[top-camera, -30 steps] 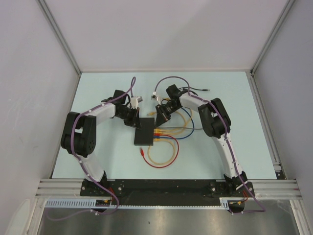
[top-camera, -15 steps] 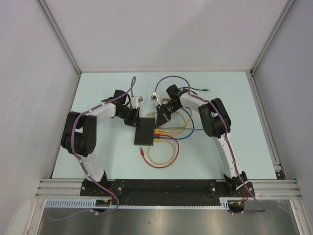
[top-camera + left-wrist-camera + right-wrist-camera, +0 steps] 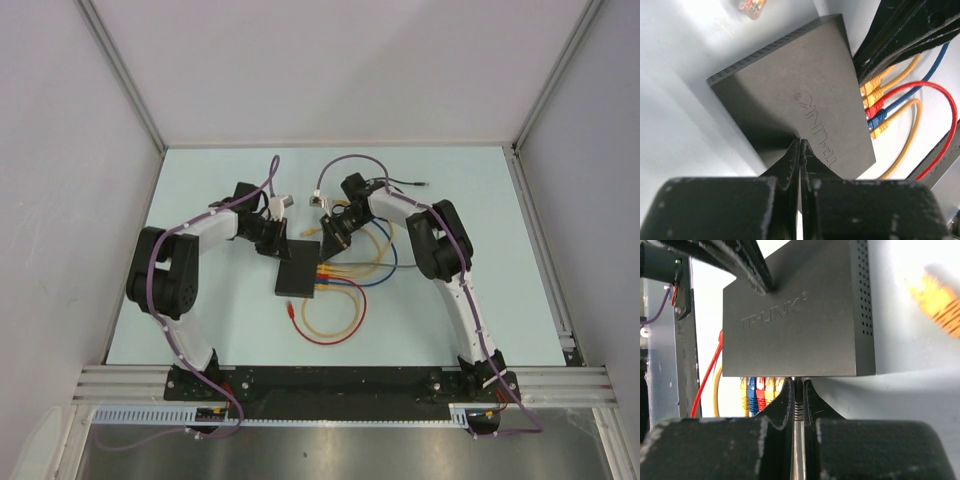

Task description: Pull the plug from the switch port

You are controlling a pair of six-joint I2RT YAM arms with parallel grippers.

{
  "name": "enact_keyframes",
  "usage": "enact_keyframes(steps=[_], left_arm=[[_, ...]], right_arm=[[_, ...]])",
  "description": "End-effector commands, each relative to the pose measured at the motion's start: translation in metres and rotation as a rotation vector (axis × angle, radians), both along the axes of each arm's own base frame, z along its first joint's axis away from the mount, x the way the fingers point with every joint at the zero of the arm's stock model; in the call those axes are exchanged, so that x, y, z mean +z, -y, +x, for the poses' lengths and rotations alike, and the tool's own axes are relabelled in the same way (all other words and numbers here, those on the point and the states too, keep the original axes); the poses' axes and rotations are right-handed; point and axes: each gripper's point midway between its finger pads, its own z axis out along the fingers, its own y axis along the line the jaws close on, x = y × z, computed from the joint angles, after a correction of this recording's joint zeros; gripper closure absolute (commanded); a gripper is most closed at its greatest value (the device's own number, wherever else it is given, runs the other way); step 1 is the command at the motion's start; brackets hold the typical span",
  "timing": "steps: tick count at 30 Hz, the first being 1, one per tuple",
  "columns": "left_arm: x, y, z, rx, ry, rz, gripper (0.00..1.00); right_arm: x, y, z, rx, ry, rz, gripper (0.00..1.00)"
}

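Note:
The switch [image 3: 297, 273] is a flat matte-black box lying mid-table, also seen in the left wrist view [image 3: 805, 100] and the right wrist view [image 3: 795, 315]. A row of yellow, red and blue plugs [image 3: 874, 107] sits in its sockets along one long edge. My right gripper [image 3: 799, 385] is shut on a grey ribbed plug [image 3: 799, 396] at the end of that row, right at the port edge. My left gripper [image 3: 800, 145] is shut with nothing in it, its tips resting on the switch's top near the opposite edge. From above, the grippers [image 3: 276, 248] [image 3: 328, 243] flank the switch's far end.
Yellow, red and blue cables [image 3: 340, 300] loop across the table to the right of and in front of the switch. A loose yellow plug [image 3: 939, 302] lies beyond its far end, and a loose red plug end [image 3: 290, 310] lies near its front corner. White walls enclose the table.

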Motion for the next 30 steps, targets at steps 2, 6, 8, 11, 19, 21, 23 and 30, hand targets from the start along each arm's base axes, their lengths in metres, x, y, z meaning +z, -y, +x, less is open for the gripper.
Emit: enact_keyframes(steps=[2, 6, 8, 11, 19, 21, 23, 30], left_arm=[[-0.023, -0.012, -0.001, -0.008, -0.001, 0.1, 1.0], [-0.024, -0.012, -0.002, -0.007, -0.003, 0.1, 1.0], [-0.023, -0.011, -0.002, -0.008, -0.001, 0.099, 1.0], [-0.023, -0.01, -0.003, -0.011, -0.002, 0.101, 1.0], [-0.021, -0.007, -0.004, -0.026, 0.011, 0.102, 1.0], [-0.022, -0.007, -0.005, -0.026, 0.007, 0.103, 1.0], [-0.022, -0.006, -0.005, -0.025, 0.004, 0.1, 1.0], [-0.021, -0.005, -0.004, -0.025, 0.013, 0.095, 1.0]], right_arm=[[-0.014, 0.017, -0.013, 0.038, -0.016, -0.081, 1.0], [-0.013, 0.018, 0.003, 0.02, 0.033, -0.084, 1.0], [-0.007, 0.016, 0.019, -0.004, 0.075, -0.075, 1.0], [-0.005, 0.015, 0.011, -0.001, 0.047, -0.078, 1.0], [-0.016, 0.024, -0.022, 0.032, -0.008, -0.106, 1.0], [-0.005, 0.024, 0.001, -0.013, 0.026, -0.088, 1.0], [0.006, 0.021, 0.019, -0.034, 0.079, -0.073, 1.0], [0.015, 0.034, 0.022, -0.031, 0.12, -0.093, 0.69]])
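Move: The right hand still has the grey plug between its fingertips, in the farthest occupied port on the switch's right side. The switch's middle lies about 6 cm to the left and 2 cm back, the red plug some 4 cm back in the same row. A loose yellow plug lies roughly 8 cm ahead and 4 cm left. From the left fingertips, resting shut on the switch top, the grey plug is around 9 cm right, level, and a little lower. Already pinching the grey plug, the right fingers tug right, away from the switch, by only about 1 cm with some back-and-forth. They close the last bit of gap as they come off the plug, then hop some 2.5 cm forward and farther right, slightly up, opening about a quarter. The left hand's closed tips stay on the switch top, creeping barely right. ##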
